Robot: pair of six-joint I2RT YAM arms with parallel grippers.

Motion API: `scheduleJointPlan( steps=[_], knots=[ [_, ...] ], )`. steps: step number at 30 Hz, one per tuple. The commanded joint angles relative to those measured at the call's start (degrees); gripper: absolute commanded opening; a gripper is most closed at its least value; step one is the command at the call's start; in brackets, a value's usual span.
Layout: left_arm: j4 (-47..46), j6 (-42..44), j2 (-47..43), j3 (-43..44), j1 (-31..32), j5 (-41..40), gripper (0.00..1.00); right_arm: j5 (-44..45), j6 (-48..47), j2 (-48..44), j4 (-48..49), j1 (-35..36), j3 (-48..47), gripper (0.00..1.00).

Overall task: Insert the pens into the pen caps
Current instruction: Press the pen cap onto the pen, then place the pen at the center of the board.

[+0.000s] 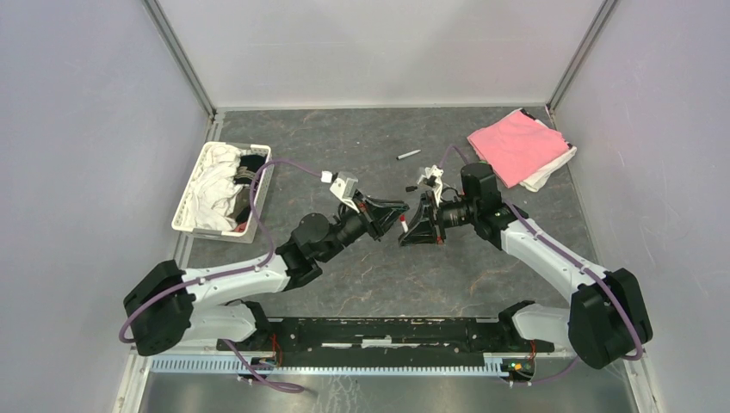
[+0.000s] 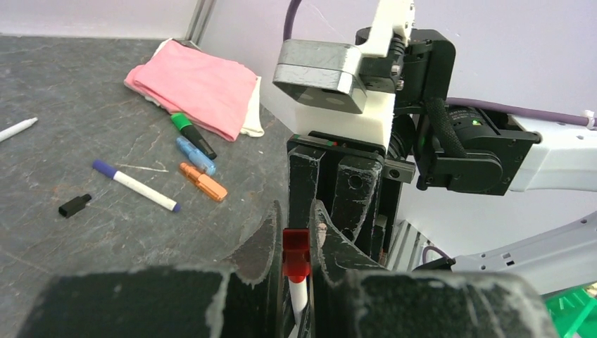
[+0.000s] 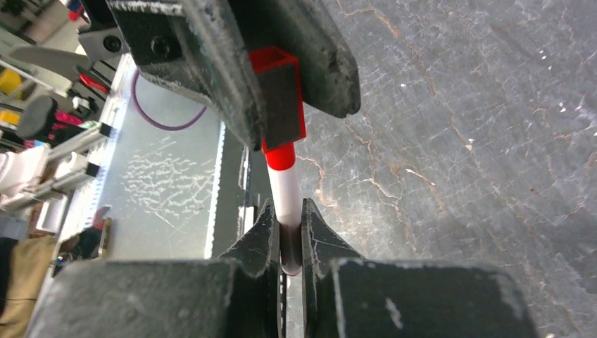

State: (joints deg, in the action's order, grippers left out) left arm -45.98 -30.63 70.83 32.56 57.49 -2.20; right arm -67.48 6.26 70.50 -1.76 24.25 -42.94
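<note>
Above the middle of the table, my left gripper (image 1: 394, 209) and right gripper (image 1: 411, 231) meet tip to tip. In the left wrist view the left gripper (image 2: 296, 213) is shut on a red pen cap (image 2: 296, 255), and a white barrel (image 2: 299, 296) sticks out of the cap. The right wrist view shows my right gripper (image 3: 286, 205) shut on that thin white pen (image 3: 286, 193), whose red collar sits at the mouth of the cap (image 3: 283, 98). On the table lie a green-and-black marker (image 2: 193, 135), a blue marker (image 2: 196, 155), an orange marker (image 2: 203, 182), a purple-capped white pen (image 2: 135, 185), a loose black cap (image 2: 74, 205) and another white pen (image 2: 17, 129).
A folded pink cloth (image 1: 516, 144) lies at the back right corner. A white basket (image 1: 219, 191) full of cloths and cables stands at the left. One thin pen (image 1: 408, 155) lies behind the grippers. Grey walls close the table in on three sides.
</note>
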Motion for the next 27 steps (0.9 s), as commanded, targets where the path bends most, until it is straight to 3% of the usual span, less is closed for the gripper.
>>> scheduleJointPlan(
  steps=[1, 4, 5, 10, 12, 15, 21, 27],
  knots=[
    [32.4, -3.6, -0.6, -5.7, 8.3, 13.5, 0.03, 10.5, -3.7, -2.8, 17.2, -2.8, -10.4, 0.00],
    [33.9, -5.9, -4.4, -3.5, 6.7, 8.0, 0.08, 10.8, -8.5, -3.3, 13.4, -2.0, -8.7, 0.00],
    [34.4, -6.5, -5.5, -2.6, 6.2, 6.0, 0.14, 10.3, -9.0, -3.5, 13.0, -1.9, -7.8, 0.00],
    [35.8, -6.9, -10.9, 2.5, 4.7, -1.7, 0.49, 9.2, -10.9, -4.0, 12.3, -1.6, -4.5, 0.00],
    [36.4, -6.2, -13.3, 4.0, 4.4, -5.6, 0.70, 9.4, -12.9, -4.2, 10.8, -1.6, -3.8, 0.00],
    [37.0, -3.6, -17.2, 5.2, 4.3, -8.8, 0.85, 11.3, -16.8, -4.6, 8.0, -1.6, -2.3, 0.00],
    [39.8, 3.9, -22.2, 3.3, 4.2, -11.6, 0.95, 22.3, -19.8, -5.7, 7.2, -5.8, 1.6, 0.00],
    [24.7, 5.1, -20.8, -5.4, 4.2, -16.3, 0.98, 45.1, -20.9, -1.5, 6.2, -13.5, 3.6, 0.06]
  ],
)
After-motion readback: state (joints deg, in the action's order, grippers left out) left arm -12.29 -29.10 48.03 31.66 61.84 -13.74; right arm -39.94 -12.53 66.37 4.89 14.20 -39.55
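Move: My left fingers are shut on the red cap, which is already on the white pen. My right fingers hold that pen's lower end, with the cap some 6 cm above them. From my right hand the purple-capped pen lies about 18 cm ahead, 10 cm right and 18 cm down. At table level too, the black cap is 19 cm ahead and 4 cm right, and the orange marker 13 cm ahead and 19 cm right. I open my left hand wide and let go of the red cap, dipping back and down about 4 cm before drawing left and back up, clear of the pen. My right hand keeps its pinch on the pen and at first stays put. It then swings about 12 cm forward, lifting a little, and veers right and down towards the purple-capped pen, tipping up and turning clockwise some 30 degrees each. ##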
